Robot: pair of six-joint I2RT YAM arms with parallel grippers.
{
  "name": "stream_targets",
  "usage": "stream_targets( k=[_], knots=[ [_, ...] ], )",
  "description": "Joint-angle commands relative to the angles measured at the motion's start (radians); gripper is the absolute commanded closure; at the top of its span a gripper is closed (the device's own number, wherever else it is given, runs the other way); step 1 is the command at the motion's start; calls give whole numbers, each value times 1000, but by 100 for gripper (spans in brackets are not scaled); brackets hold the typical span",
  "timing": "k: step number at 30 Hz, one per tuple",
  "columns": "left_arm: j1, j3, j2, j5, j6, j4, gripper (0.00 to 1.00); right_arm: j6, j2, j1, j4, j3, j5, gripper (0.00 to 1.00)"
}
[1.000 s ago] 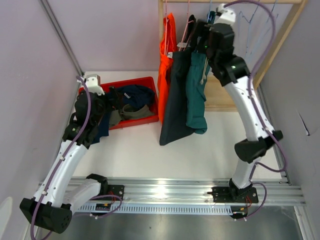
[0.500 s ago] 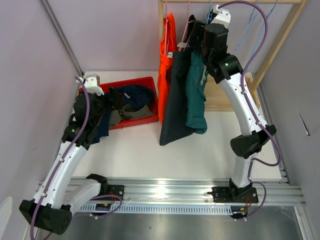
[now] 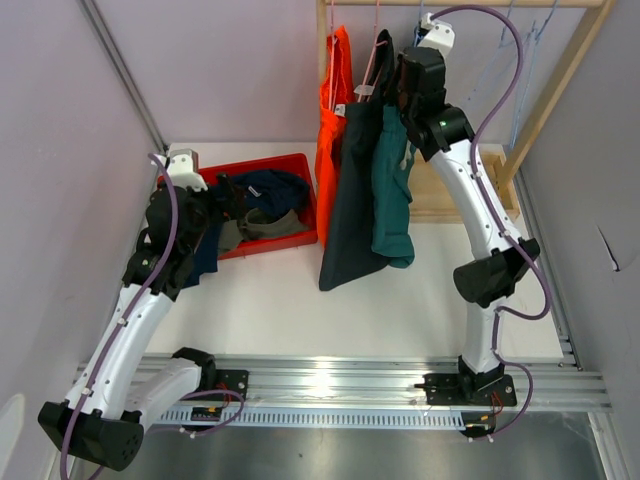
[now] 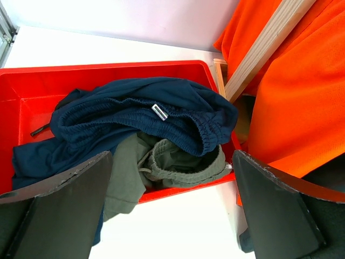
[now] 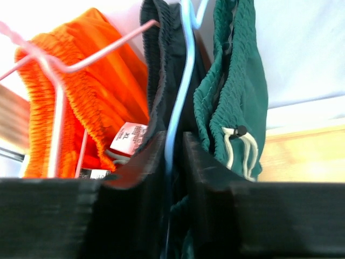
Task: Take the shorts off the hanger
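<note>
Three shorts hang on the wooden rack: orange shorts, charcoal grey shorts and teal shorts. My right gripper is up at their waistbands. In the right wrist view its jaws have closed on the thin blue hanger, between the grey shorts and the teal shorts. The orange shorts hang on a pink hanger. My left gripper hovers wide open over the red bin, holding nothing. Navy shorts and olive shorts lie in the bin.
The wooden rack frame stands at the back right, and one of its posts is beside the bin. Spare hangers hang on the rail at the far right. A metal rail runs along the near table edge.
The right arm has pushed further left into the hanging shorts and its jaws have closed on the blue hanger. The left arm has not moved.
</note>
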Motion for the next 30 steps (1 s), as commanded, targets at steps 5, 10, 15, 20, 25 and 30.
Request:
stream_targets(
  k=[5, 10, 15, 20, 25, 30],
  knots=[
    [-2, 4, -13, 24, -10, 32, 1, 19, -1, -9, 31, 62, 3, 100],
    [-2, 4, -7, 53, -5, 33, 1, -36, -78, -5, 54, 63, 43, 100],
    [-2, -13, -48, 173, 14, 76, 1, -131, -184, 6, 128, 58, 89, 100],
    [-34, -46, -90, 404, 51, 194, 1, -168, -291, 15, 119, 45, 115, 100],
    [-264, 41, -41, 448, 67, 209, 1, -128, -432, 72, 108, -139, 143, 100],
    [-592, 145, 42, 390, 76, 275, 1, -96, -614, 181, 197, -455, 212, 100]
  ],
)
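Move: The right fingers stand around the blue hanger of the green shorts, still partly open; the green shorts' middle is about 18 cm below, 2 cm ahead and 2 cm right. The black shorts hang about 7 cm to the left and the orange ones about 12 cm, both at nearly that depth and height. From the left hand, the green shorts are about 22 cm ahead, 33 cm right and 5 cm lower, while the red bin lies 10 cm ahead and 25 cm below. The right hand shuts its fingers on the blue hanger, holds nearly still for a moment, then lifts it about 11 cm and draws it back some 16 cm and a little to the right, away from the rail, its fingers tipping up slightly and sinking a touch at the end. Shortly after, the left hand, wide open and empty, leaves its place by the red bin and speeds to the right, also back and up, towards the green shorts while turning clockwise by some 45 degrees. ##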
